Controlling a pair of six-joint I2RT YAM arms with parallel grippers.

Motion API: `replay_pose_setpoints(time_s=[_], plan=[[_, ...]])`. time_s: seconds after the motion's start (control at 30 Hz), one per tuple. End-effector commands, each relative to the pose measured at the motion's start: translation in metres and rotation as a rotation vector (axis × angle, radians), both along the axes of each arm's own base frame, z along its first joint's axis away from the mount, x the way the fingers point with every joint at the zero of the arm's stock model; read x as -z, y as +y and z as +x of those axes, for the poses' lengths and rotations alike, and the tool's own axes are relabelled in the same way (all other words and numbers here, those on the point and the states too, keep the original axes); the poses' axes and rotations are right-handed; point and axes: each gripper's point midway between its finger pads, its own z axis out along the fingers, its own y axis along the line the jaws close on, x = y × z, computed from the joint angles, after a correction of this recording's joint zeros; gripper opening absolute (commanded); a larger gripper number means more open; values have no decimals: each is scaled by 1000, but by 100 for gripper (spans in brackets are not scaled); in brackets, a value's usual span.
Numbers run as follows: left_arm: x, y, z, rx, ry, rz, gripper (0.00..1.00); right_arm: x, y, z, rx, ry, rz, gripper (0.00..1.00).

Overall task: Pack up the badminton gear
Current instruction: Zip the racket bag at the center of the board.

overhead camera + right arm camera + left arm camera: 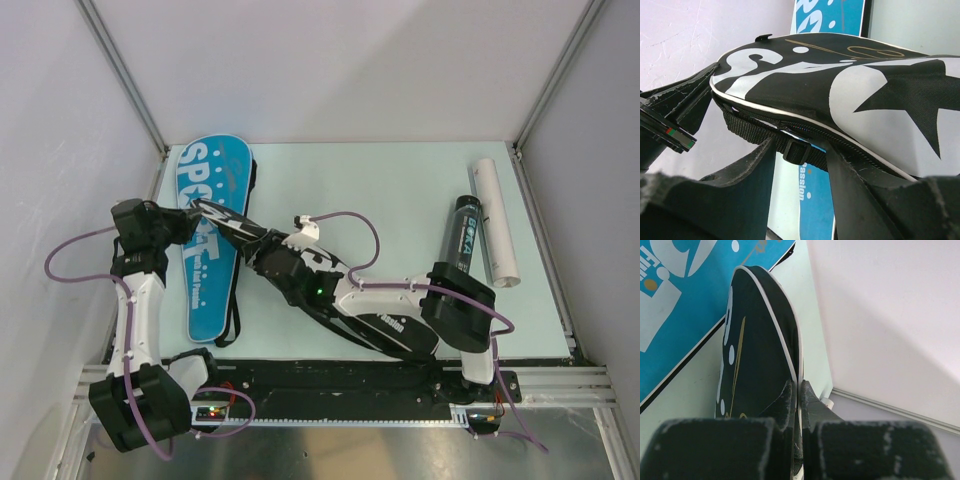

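Note:
A black racket bag (pixel 232 222) with white lettering hangs above the table between my two grippers. My left gripper (pixel 192 216) is shut on its white-piped edge (pixel 799 371), fingertips pressed together (pixel 800 390). My right gripper (pixel 266 252) stands open under the bag's zipped edge (pixel 840 75). The bag's black webbing strap and buckle (pixel 801 151) cross between its fingertips (pixel 800 147) unpinched. A blue "SPORT" racket bag (pixel 212 262) lies flat beneath, also showing in both wrist views (pixel 680 305) (pixel 832 15). No racket or shuttlecock shows.
A black shuttle tube (pixel 465 235) and a white tube (pixel 497 222) lie side by side at the table's right. White walls close in the table on the left, back and right. The right arm stretches diagonally across the near middle.

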Motion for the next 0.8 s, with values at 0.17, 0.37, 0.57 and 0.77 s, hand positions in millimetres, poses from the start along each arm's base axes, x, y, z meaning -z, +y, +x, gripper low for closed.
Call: replay_pose_setpoints(time_s=[0.17, 0.37, 0.57, 0.77], plan=[[-26, -5, -3, 19, -93, -2, 0, -34, -25, 43, 136, -110, 38, 41], [-26, -5, -3, 16, -93, -3, 0, -41, -25, 47, 138, -146, 39, 31], [-24, -4, -2, 15, -88, 0, 0, -52, -14, 42, 39, -237, 4, 12], [-21, -2, 0, 8, -76, 3, 0, -63, -4, 24, -71, -290, 12, 0]])
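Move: The zip pull of the black racket bag sits just off my right fingertips, about 2 cm ahead, 2 cm up and some 1 cm to the left; the strap buckle hangs roughly 2 cm below the pull. The bag's end, pinched in my left hand, is some 15 cm left, 7 cm ahead and 3 cm above my right hand. From my left hand the zip pull lies about 15 cm right, 5 cm back and slightly lower. My right hand, fingers half open, eases up about 2.5 cm and forward nearly 2 cm to the zip under the bag's white-piped rim, its fingers tilting up some 10 degrees. They narrow all the way there and shut almost fully on the zip pull. My left hand keeps its pinch on the bag's end and lifts slightly. ##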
